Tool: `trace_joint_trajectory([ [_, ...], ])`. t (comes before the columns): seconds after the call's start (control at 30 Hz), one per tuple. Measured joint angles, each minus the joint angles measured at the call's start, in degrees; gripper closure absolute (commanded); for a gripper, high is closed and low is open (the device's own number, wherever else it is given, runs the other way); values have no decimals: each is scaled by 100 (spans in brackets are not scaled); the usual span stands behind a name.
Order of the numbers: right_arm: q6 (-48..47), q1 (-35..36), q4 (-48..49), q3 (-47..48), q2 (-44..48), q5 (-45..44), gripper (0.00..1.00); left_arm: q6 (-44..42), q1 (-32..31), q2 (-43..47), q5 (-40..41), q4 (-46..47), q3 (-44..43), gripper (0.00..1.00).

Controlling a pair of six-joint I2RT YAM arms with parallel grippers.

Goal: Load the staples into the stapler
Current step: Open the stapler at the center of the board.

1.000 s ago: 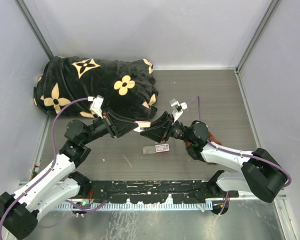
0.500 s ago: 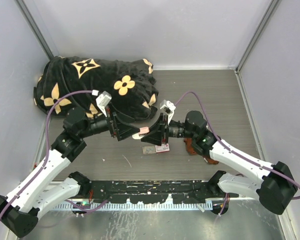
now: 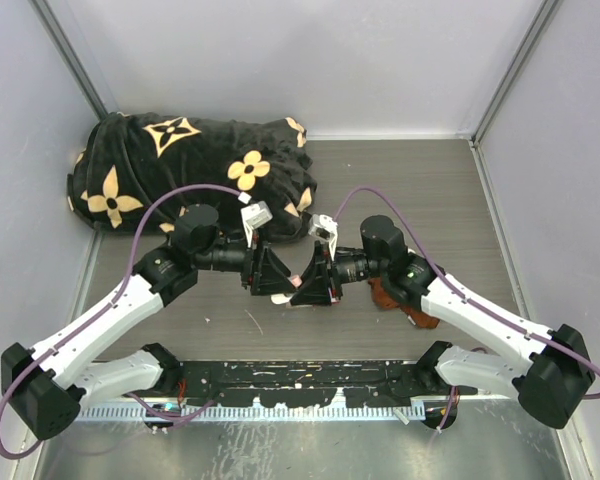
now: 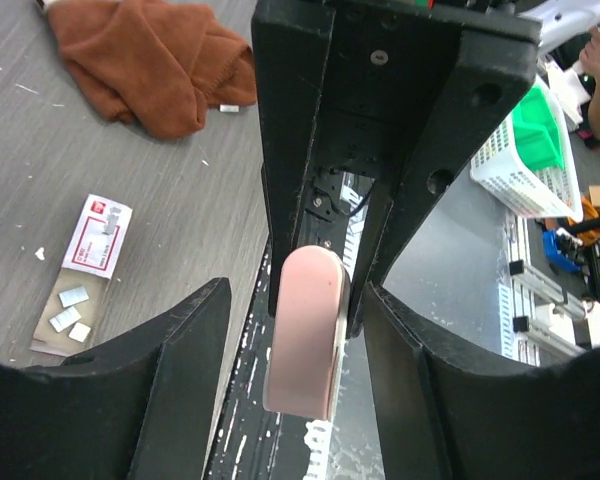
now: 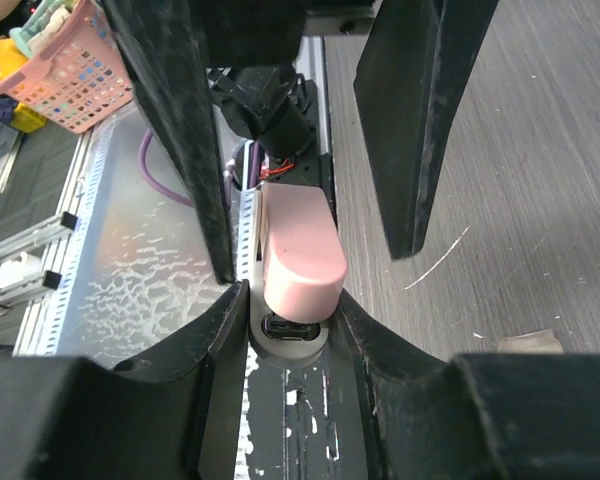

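The pale pink stapler (image 5: 300, 255) is clamped between the fingers of my right gripper (image 5: 292, 320), which is shut on it. In the left wrist view the stapler (image 4: 305, 330) points toward me, and my left gripper (image 4: 300, 400) stands open around its free end with a gap on each side. The staples' white box with a red label (image 4: 98, 235) lies on the table, its grey tray (image 4: 65, 320) beside it holding short silvery strips. From above, the left gripper (image 3: 275, 275) and right gripper (image 3: 315, 280) meet tip to tip and hide the box.
A rust-brown cloth (image 4: 150, 60) lies crumpled on the table right of the grippers, also showing under the right arm (image 3: 400, 295). A black blanket with gold flowers (image 3: 190, 170) fills the back left. The rail of the arm bases (image 3: 300, 385) runs along the near edge.
Both grippers have come down and toward the near edge, now over the staples box. The left jaws opened off the stapler and have partly closed again, still loose around it. The right grip is unchanged.
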State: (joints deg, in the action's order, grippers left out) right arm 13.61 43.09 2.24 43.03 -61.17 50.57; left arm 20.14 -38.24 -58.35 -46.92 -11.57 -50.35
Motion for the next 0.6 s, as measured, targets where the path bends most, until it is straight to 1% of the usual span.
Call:
trace_joint_trajectory([
  [0.17, -68, 9, -170, 92, -61, 203, 99, -39, -149, -184, -114, -33, -31, 54],
  [0.43, -190, 33, -433, 116, -173, 361, 99, -50, -254, -378, -254, -48, -96, 54],
  [0.6, -297, 37, -557, 146, -214, 365, 100, -17, -286, -420, -334, -42, -98, 68],
])
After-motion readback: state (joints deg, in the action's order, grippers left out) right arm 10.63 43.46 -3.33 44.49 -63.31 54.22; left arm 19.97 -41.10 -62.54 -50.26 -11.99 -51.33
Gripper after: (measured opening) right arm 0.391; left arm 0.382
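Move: The stapler, held in the air by the right gripper, lies between the open left fingertips, its middle about 2 cm to the right of the left hand point and 1 cm back and lower. From the right hand it is about 2 cm to the left and 1 cm ahead and above. Down on the board, some 21 cm below the left hand and 4 cm ahead, the staples lie about 4 cm to its right and the staple box 10 cm to its right. Bring the left gripper back, right and down, about 2.5 cm in all, onto the stapler, closing its half-open fingers by about a third until the pads meet the stapler's two sides. Keep the right gripper's hold on the base end while carrying the stapler nearly 2 cm back and down with it. ##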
